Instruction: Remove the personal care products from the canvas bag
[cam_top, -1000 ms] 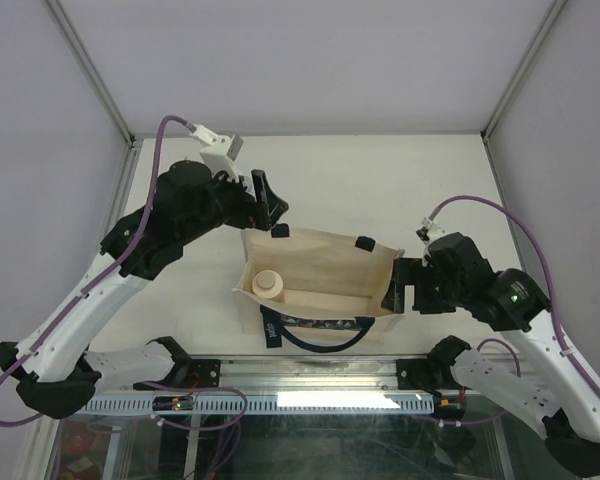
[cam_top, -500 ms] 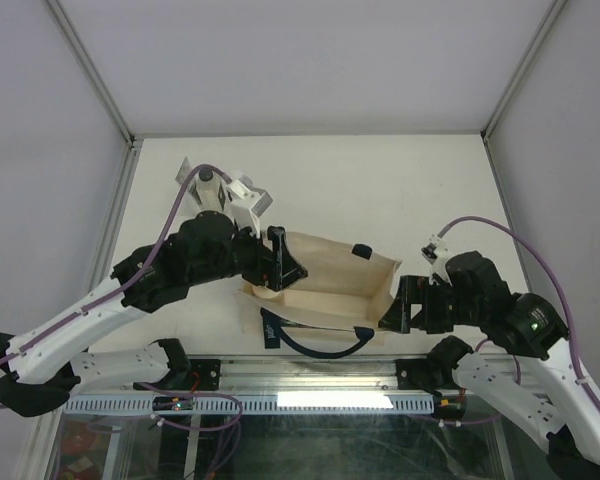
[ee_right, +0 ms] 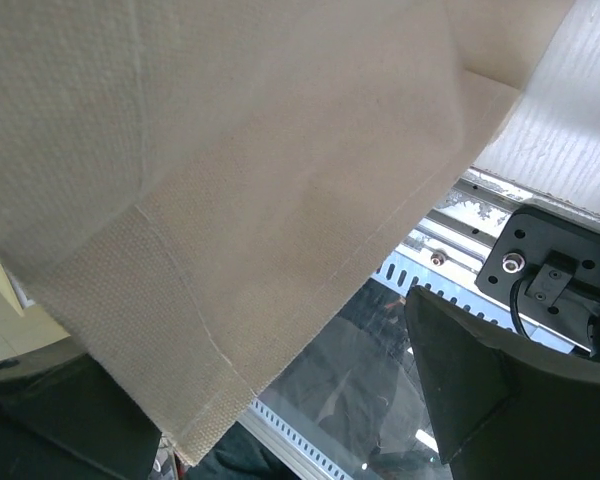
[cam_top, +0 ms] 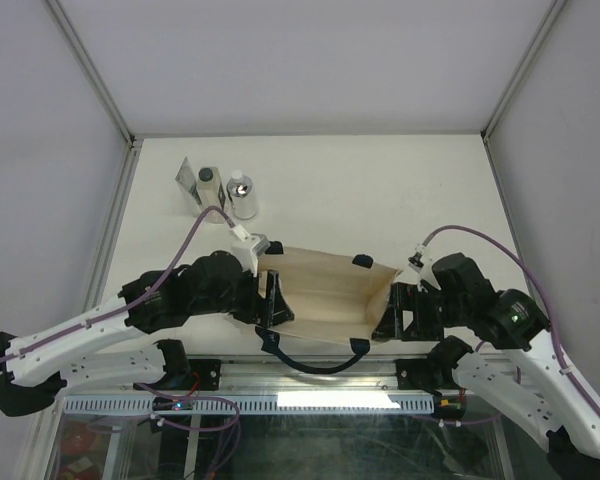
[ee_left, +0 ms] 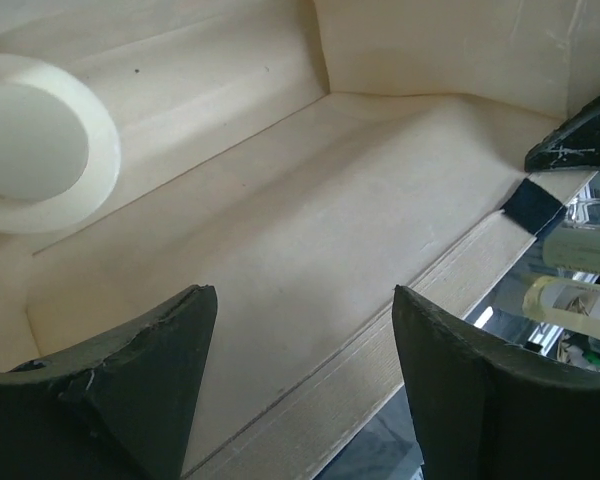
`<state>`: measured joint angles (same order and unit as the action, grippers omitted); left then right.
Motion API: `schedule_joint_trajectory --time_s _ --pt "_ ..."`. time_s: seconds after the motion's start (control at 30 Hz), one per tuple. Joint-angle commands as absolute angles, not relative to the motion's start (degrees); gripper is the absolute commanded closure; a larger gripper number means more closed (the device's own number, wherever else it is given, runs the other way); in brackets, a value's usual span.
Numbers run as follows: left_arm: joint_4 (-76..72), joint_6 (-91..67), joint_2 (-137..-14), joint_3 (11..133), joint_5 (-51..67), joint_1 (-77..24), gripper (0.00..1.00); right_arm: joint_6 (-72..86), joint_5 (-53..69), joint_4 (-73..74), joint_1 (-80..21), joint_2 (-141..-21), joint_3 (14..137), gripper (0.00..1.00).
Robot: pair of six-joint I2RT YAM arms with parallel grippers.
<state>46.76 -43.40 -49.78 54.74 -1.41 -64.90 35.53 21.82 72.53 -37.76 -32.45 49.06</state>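
The canvas bag (cam_top: 330, 285) lies open-topped near the table's front edge. My left gripper (cam_top: 273, 300) is open, with its fingers inside the bag's left end. In the left wrist view the gripper (ee_left: 302, 295) hangs over the bag's floor (ee_left: 310, 210), and the beige bottle's round cream top (ee_left: 30, 140) sits at upper left, apart from the fingers. My right gripper (cam_top: 390, 312) is open at the bag's right end, and canvas (ee_right: 230, 180) hangs between its fingers (ee_right: 250, 330). The flat silvery tube (cam_top: 187, 180), the clear bottle with dark cap (cam_top: 210, 186) and the silvery bottle (cam_top: 242, 195) stand at the far left.
The bag's navy handle (cam_top: 315, 357) hangs over the metal rail (cam_top: 310, 398) at the near edge. The enclosure's frame posts (cam_top: 110, 100) and walls bound the table on the left, right and back.
My left arm swung from the far left down into the bag's left end, uncovering the three standing products. The bag shifted toward the near edge. The right gripper stayed at the bag's right end.
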Motion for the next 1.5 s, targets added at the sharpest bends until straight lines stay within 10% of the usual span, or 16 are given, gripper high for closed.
schedule_joint_trajectory --time_s 0.0,0.77,1.47 --pt "52.3 -50.2 -44.7 52.5 -5.5 -65.2 0.28 35.4 22.2 71.5 -38.0 -33.9 47.8 0.1" --pt "69.1 -43.3 -68.7 74.6 -34.2 -65.2 0.25 31.7 15.3 70.8 -38.0 -39.1 51.1 0.12" --pt "60.8 -49.9 -78.0 60.3 -30.9 -62.4 0.03 29.5 13.9 69.9 -37.9 -41.6 51.6 0.12"
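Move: The white jar, the last product in the canvas bag, stands at the bag's left end, about 7 cm ahead of the left hand, 4 cm to its left and 8 cm below. The bag's front rim runs about 2 cm behind that hand and 3 cm lower; the bag's right end is roughly 18 cm to its right and 3 cm ahead. From the right hand the jar lies about 22 cm left, 9 cm ahead and 8 cm below. The white jar is reached for from above: the left hand eases left and slightly down by the front rim, swings about 8 cm forward over the bag's left end, then sinks some 8 cm towards the jar, turning from slanting rightward to straight down and opening wider. The right hand's open fingers stay around the bag's right end, shifting 3 cm forward. ##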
